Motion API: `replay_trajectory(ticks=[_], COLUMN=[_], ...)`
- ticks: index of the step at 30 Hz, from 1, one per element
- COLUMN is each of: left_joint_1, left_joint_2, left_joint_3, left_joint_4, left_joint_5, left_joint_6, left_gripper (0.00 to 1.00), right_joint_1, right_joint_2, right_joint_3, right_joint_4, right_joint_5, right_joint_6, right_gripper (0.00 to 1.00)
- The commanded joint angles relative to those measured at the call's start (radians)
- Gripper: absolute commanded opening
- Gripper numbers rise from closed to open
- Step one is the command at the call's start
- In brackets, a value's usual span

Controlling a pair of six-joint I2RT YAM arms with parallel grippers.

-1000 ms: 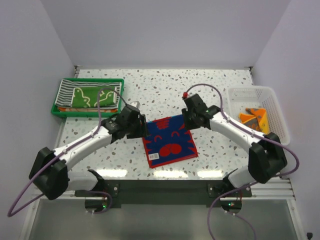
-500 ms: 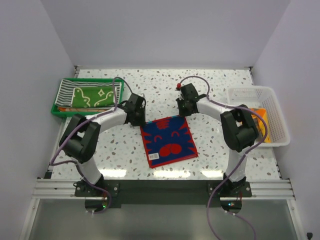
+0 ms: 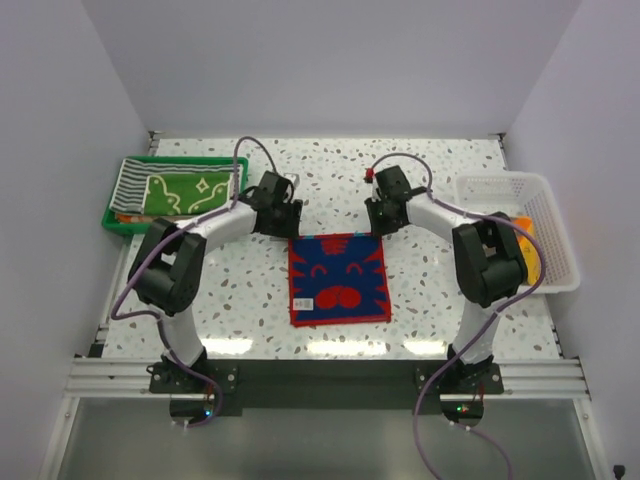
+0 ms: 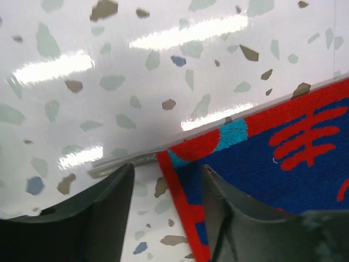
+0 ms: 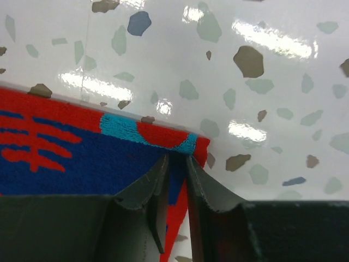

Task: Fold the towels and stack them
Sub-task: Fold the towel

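Observation:
A blue towel with a red cartoon face (image 3: 338,280) lies flat and square in the middle of the table. My left gripper (image 3: 290,221) is at its far left corner. In the left wrist view that gripper (image 4: 163,183) is open, and the towel's red edge (image 4: 188,218) lies on the table between the fingers. My right gripper (image 3: 379,224) is at the far right corner. In the right wrist view that gripper (image 5: 177,164) is shut on the towel corner (image 5: 158,136), with cloth pinched between narrow jaws.
A green tray (image 3: 112,222) at the far left holds a striped towel (image 3: 133,177) and a green towel with white drawings (image 3: 185,190). A white mesh basket (image 3: 555,215) at the right holds an orange towel (image 3: 527,240), partly hidden by the right arm.
Both grippers moved away from the arm bases with the towel's far corners. The towel went from tilted to square and flat. The left jaws have opened off their corner.

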Motion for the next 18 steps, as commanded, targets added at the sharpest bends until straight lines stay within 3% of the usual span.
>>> replay_trajectory(ticks=[1, 5, 10, 13, 18], left_joint_1=[0.018, 0.039, 0.059, 0.07, 0.07], left_joint_2=[-0.015, -0.025, 0.004, 0.045, 0.132], left_joint_3=[0.125, 0.148, 0.156, 0.182, 0.298], left_joint_4=[-0.048, -0.082, -0.092, -0.121, -0.206], left_joint_5=[-0.021, 0.032, 0.18, 0.305, 0.364], left_joint_6=[0.197, 0.35, 0.562, 0.669, 0.76], left_gripper=[0.61, 0.8, 0.82, 0.81, 0.79], right_joint_1=[-0.011, -0.023, -0.034, -0.034, -0.034], right_joint_2=[-0.016, 0.062, 0.163, 0.228, 0.291], right_joint_3=[0.182, 0.343, 0.488, 0.557, 0.617], right_joint_4=[-0.183, -0.396, -0.526, -0.632, -0.674], right_joint_5=[0.018, -0.039, -0.166, -0.223, -0.254], right_joint_6=[-0.216, -0.43, -0.637, -0.709, -0.769], right_gripper=[0.24, 0.32, 0.43, 0.44, 0.44])
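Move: The towel lies folded between the arms. Its far left corner is just under the left fingers, about 1 cm ahead and 2 cm below, with a grey strip poking out some 2 cm to the hand's left; the white tag is roughly 15 cm back and 3 cm right of this hand. The far right corner is about 1 cm ahead, 1 cm right and 2 cm below the right hand, with the white basket some 27 cm to its right and level. Both hands come up off the towel's far corners and reach a little beyond them, the right higher (about 7 cm up and 4 forward) and the left some 4 cm each way, their fingers opening wider as they go. Both then dip back down towards the corners, the right also drawing back a couple of centimetres, while the wrists twist opposite ways by some 35 degrees, left clockwise and right counter-clockwise, leaving the open fingers still above the cloth and set diagonally astride the two corners. ##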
